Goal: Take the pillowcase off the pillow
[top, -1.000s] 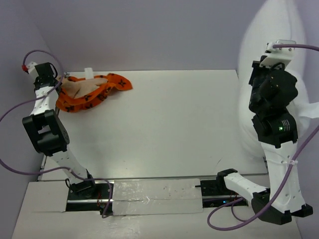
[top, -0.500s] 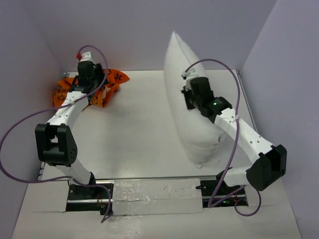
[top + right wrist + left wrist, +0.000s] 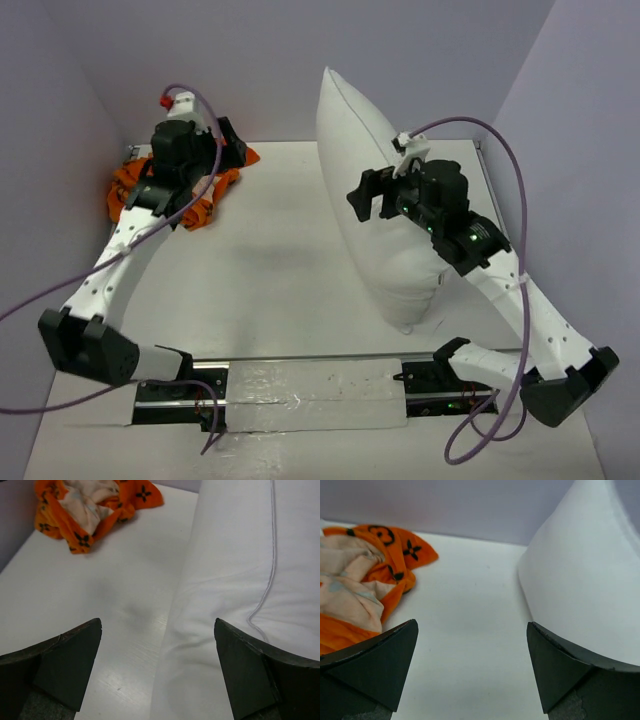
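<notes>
The orange pillowcase point(image 3: 122, 188) with dark motifs lies crumpled at the table's back left corner, its pale inside showing, partly hidden by my left arm. My left gripper point(image 3: 228, 150) hovers just right of it, open and empty. In the left wrist view the pillowcase point(image 3: 365, 590) lies left of the open gripper point(image 3: 472, 630) and the pillow point(image 3: 585, 590) rises on the right. The bare white pillow point(image 3: 375, 200) stands on edge at centre right. My right gripper point(image 3: 372, 192) is open above it; the right wrist view shows that gripper point(image 3: 157, 625) above the pillow's edge point(image 3: 240, 580), with the pillowcase point(image 3: 95, 510) far off.
Lavender walls close in the white table point(image 3: 280, 260) at the back, left and right. A taped metal rail point(image 3: 310, 380) with both arm bases runs along the near edge. Purple cables loop off both arms.
Both grippers opened: the left let go of the pillowcase, the right let go of the pillow. The pillow came from the far right to stand mid-table. Both arms shifted.
</notes>
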`<state>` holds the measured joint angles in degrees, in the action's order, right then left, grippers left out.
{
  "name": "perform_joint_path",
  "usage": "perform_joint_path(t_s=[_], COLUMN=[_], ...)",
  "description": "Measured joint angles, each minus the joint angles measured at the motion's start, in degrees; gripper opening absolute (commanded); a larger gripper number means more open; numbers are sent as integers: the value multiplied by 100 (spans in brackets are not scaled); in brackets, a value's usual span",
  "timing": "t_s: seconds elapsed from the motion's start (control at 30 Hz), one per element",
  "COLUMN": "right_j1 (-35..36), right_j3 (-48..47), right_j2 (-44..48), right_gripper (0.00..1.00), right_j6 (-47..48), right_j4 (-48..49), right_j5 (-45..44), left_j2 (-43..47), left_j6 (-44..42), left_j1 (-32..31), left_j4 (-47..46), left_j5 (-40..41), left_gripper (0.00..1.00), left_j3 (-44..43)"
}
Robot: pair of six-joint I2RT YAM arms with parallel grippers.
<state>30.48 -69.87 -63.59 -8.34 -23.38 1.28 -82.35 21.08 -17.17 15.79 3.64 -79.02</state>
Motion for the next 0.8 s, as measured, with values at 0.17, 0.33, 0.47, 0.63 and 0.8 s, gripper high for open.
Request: perform_joint_path(t_s=[0.17, 0.33, 0.47, 0.63, 0.8], right_j1=[0, 2, -4, -4, -4], right_j3=[-391, -675, -616, -98, 608], right_j2=[586, 1060, 1255, 1421, 1488], right_gripper=[100, 100, 100, 100, 100], right_j6=[-170, -472, -684, -981, -1338], right_j4=[-201, -343, -625, -697, -861], right_j5=[538, 116, -560, -1071, -1934], left_j2=[1228, 1967, 2267, 2297, 2267], left_j6=[284, 667, 984, 1338, 1622], left_j1=[0, 0, 0, 0, 0], left_j4=[330, 673, 981, 1451, 1827], left_j5=[557, 1097, 1366, 1639, 1836], left_gripper=[99, 99, 99, 99, 99], left_j3=[-127, -168, -26, 192, 474])
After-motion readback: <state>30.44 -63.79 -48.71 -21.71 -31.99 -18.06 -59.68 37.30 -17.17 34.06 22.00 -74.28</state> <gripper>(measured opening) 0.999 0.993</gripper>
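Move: The bare white pillow, already free of both grippers and tipped up on edge, has its middle about 3 cm ahead of the right hand, 2 cm to its right and some 13 cm below. From the left hand that middle is roughly 29 cm to the right, 9 cm back and 11 cm lower. The stripped orange pillowcase lies crumpled about 8 cm ahead of the left hand, 16 cm to its left and 25 cm down. The loose pillow is left to itself as both hands, fingers staying wide open, draw clear. The left goes up and back some 12 cm while easing left, then sinks partway, turning about 20 degrees counter-clockwise; the right rises and backs off, then swings right about 8 cm, away from the pillow, and sinks to its starting height, turning clockwise. ##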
